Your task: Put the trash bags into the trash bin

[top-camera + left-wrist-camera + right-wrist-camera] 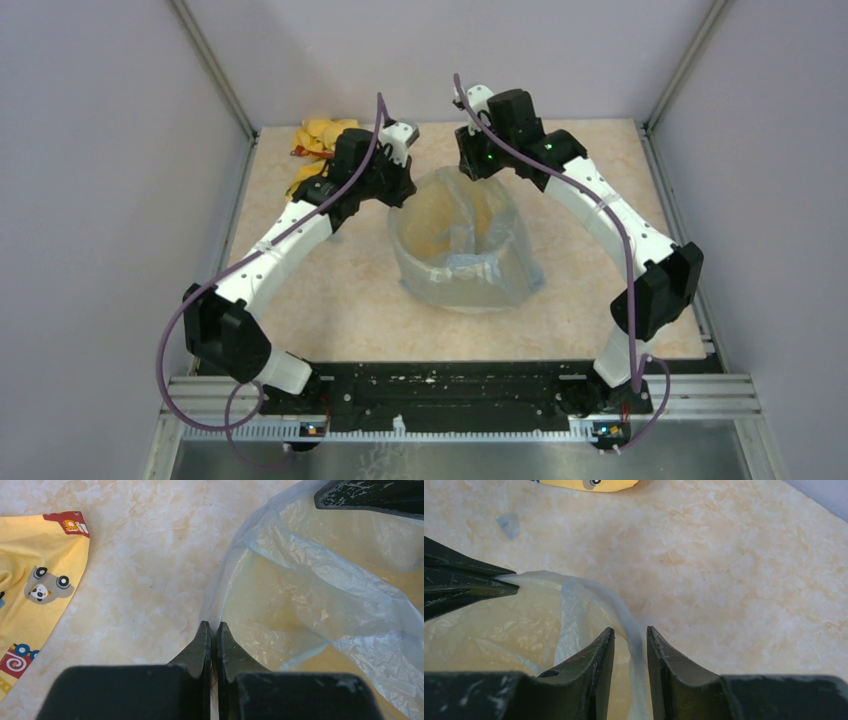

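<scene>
The trash bag (468,262), a thin pale blue-grey film, lies draped over the pale yellow trash bin (450,215), which shows through it at the table's middle. My left gripper (213,625) is shut on the bag's (320,575) far-left edge; film runs between its tips. My right gripper (630,630) is open at the far-right edge. A rolled strip of the bag (621,612) passes between its fingers with a gap on each side. In the top view both grippers, left (403,188) and right (472,165), hang over the bin's far rim.
A yellow cloth (318,142) with red and grey cartoon prints lies at the far left corner, also seen in the left wrist view (30,590). Grey walls and metal rails enclose the beige tabletop (330,290).
</scene>
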You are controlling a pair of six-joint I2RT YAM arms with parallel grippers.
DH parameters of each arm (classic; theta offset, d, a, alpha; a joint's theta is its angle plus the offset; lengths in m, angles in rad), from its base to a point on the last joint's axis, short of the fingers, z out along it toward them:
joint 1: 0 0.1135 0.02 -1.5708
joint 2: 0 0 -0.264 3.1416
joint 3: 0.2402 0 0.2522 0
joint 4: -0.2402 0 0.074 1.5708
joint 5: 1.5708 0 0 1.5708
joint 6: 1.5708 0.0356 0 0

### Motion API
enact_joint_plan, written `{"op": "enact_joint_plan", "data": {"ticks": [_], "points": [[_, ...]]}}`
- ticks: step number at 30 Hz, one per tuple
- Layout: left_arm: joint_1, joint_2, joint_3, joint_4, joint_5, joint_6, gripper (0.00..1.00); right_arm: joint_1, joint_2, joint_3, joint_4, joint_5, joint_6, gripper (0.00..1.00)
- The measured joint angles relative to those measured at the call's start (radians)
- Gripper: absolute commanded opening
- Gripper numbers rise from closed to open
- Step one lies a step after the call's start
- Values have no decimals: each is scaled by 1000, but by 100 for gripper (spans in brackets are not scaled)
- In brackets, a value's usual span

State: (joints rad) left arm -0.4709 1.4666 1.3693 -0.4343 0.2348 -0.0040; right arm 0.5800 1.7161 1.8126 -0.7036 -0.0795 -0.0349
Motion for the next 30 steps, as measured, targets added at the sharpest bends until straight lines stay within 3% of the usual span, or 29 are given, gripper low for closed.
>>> {"op": "enact_joint_plan", "data": {"ticks": [4, 12, 26, 30], "points": [[-5, 0, 3, -1, -3, 4, 0, 0, 0, -3, 3, 7, 1, 16], [-9, 0, 9, -6, -37, 4, 0, 0, -6, -50, 36, 48, 9, 10], [-22, -1, 16, -15, -79, 14, 0, -45, -113, -169, 68, 77, 72, 10], [-22, -4, 16, -16, -94, 16, 0, -48, -114, -169, 67, 77, 84, 15]]}}
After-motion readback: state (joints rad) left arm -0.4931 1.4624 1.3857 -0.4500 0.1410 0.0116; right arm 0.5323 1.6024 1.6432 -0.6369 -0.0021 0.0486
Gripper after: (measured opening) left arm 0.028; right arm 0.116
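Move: The trash bag's rim runs between the right hand's half-open fingertips, about 1 cm below the hand point. The trash bin inside the bag stands roughly 9 cm back and 2 cm left of that hand, its middle some 15 cm lower. From the left hand, still gripping the rim, that stretch of rim lies about 13 cm right, 5 cm ahead and 2 cm up; the yellow cloth is roughly 13 cm left, 16 cm ahead and 25 cm down. Right fingers close on the bag rim and draw right about 4 cm, away from the left hand's hold. ##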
